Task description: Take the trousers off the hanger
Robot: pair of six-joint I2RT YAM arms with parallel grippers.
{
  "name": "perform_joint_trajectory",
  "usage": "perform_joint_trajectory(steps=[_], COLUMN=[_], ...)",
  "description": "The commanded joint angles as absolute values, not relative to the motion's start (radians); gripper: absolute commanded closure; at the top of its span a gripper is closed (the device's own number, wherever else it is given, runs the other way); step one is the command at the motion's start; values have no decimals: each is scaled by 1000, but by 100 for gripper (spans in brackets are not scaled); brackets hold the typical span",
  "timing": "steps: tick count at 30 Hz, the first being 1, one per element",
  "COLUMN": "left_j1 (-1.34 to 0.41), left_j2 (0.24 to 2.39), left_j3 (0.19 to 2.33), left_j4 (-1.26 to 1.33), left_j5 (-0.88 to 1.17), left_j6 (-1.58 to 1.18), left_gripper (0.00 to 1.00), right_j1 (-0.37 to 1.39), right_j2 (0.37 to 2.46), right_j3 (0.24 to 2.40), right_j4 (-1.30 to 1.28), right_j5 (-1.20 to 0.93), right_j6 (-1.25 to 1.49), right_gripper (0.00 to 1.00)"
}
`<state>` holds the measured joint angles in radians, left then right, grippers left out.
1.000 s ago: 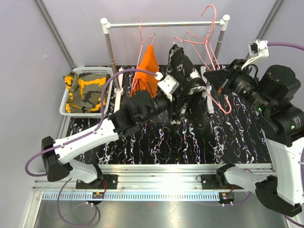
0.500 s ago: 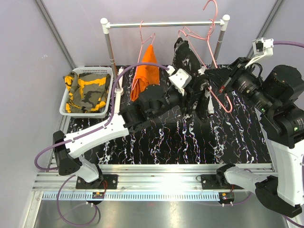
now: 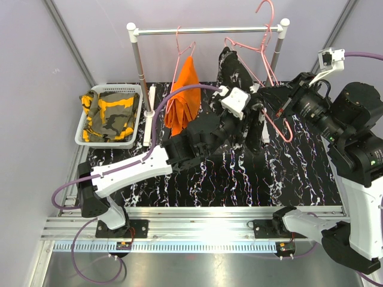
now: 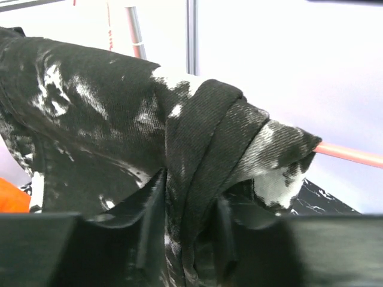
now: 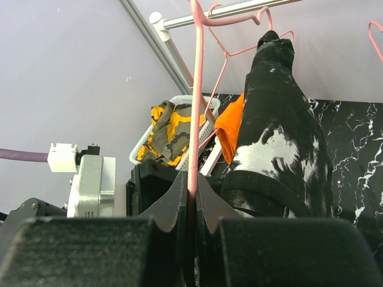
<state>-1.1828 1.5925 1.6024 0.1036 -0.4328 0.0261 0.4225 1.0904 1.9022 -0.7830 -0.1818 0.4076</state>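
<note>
The black trousers with white speckles (image 3: pixel 237 78) hang on a pink hanger (image 3: pixel 270 89) near the rail's right end. My left gripper (image 3: pixel 250 109) is closing on a fold of them, seen close in the left wrist view (image 4: pixel 197 149). My right gripper (image 3: pixel 267 95) is shut on the pink hanger's wire (image 5: pixel 194 107). The bright orange trousers (image 3: pixel 185 92) hang on another pink hanger at the rail's middle. The olive-green and yellow trousers (image 3: pixel 111 112) lie in a white basket (image 3: pixel 91 141) at the left.
A metal clothes rail (image 3: pixel 206 30) on white posts stands at the back of the black marbled table (image 3: pixel 269 179). An empty pink hanger (image 3: pixel 267 15) hangs at the rail's right end. Grey walls close both sides.
My left arm has reached right and up from beside the orange trousers and is closing on the black speckled trousers. The right gripper has raised the hanger slightly and then held still.
</note>
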Motion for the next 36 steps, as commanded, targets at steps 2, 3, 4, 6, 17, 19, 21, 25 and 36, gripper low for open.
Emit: perform_joint_trajectory(steps=[2, 3, 4, 6, 17, 19, 21, 25, 36], left_j1=[-1181, -1183, -1184, -1186, -1186, -1184, -1184, -1190, -1224], left_j2=[1574, 1568, 1553, 1532, 1459, 1463, 1470, 1440, 1425], left_j3=[1648, 1629, 1621, 1586, 1460, 1456, 1448, 1373, 1151], left_j4=[190, 195, 195, 189, 176, 170, 158, 161, 319], left_j5=[-457, -445, -442, -445, -506, -528, -537, -441, -581], left_j6=[37, 40, 43, 51, 90, 100, 97, 91, 115], left_gripper=[51, 48, 48, 49, 50, 51, 43, 16, 1], right_j1=[420, 419, 417, 419, 419, 419, 420, 419, 419], right_j2=[1046, 1049, 1052, 1062, 1100, 1101, 1103, 1117, 1126], right_j3=[1918, 1913, 1908, 1910, 1947, 1953, 1959, 1999, 2040], right_j4=[-566, -568, -569, -572, -588, -588, -581, -595, -597], right_j5=[-167, -144, -134, -101, -61, -69, -78, -71, -67], right_j6=[364, 359, 353, 337, 314, 318, 324, 310, 302], right_gripper=[100, 100, 100, 100, 100, 100, 100, 100, 100])
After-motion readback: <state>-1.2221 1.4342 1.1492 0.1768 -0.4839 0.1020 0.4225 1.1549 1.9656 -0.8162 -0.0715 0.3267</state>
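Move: The black-and-white trousers are between the left fingers near their close end; their middle lies about 9 cm ahead of the left hand, 2 cm to its left and 3 cm above. The orange trousers hang roughly 14 cm farther out than that hand, 16 cm left and 12 cm lower. From the right hand, which holds the pink hanger, the black-and-white trousers' middle is some 12 cm ahead, 5 cm left and 8 cm below. Lets go of the black-and-white trousers with the left hand: the fingers part to half-way while it eases about 3 cm left and a little down, then spread wide as it drops away beneath the cloth, about 12 cm down in all, rolling some 15 degrees with its left side rising. The right hand keeps its pinch on the hanger, carries it some 3 cm forward and down, then lifts it back up while turning slightly clockwise. ##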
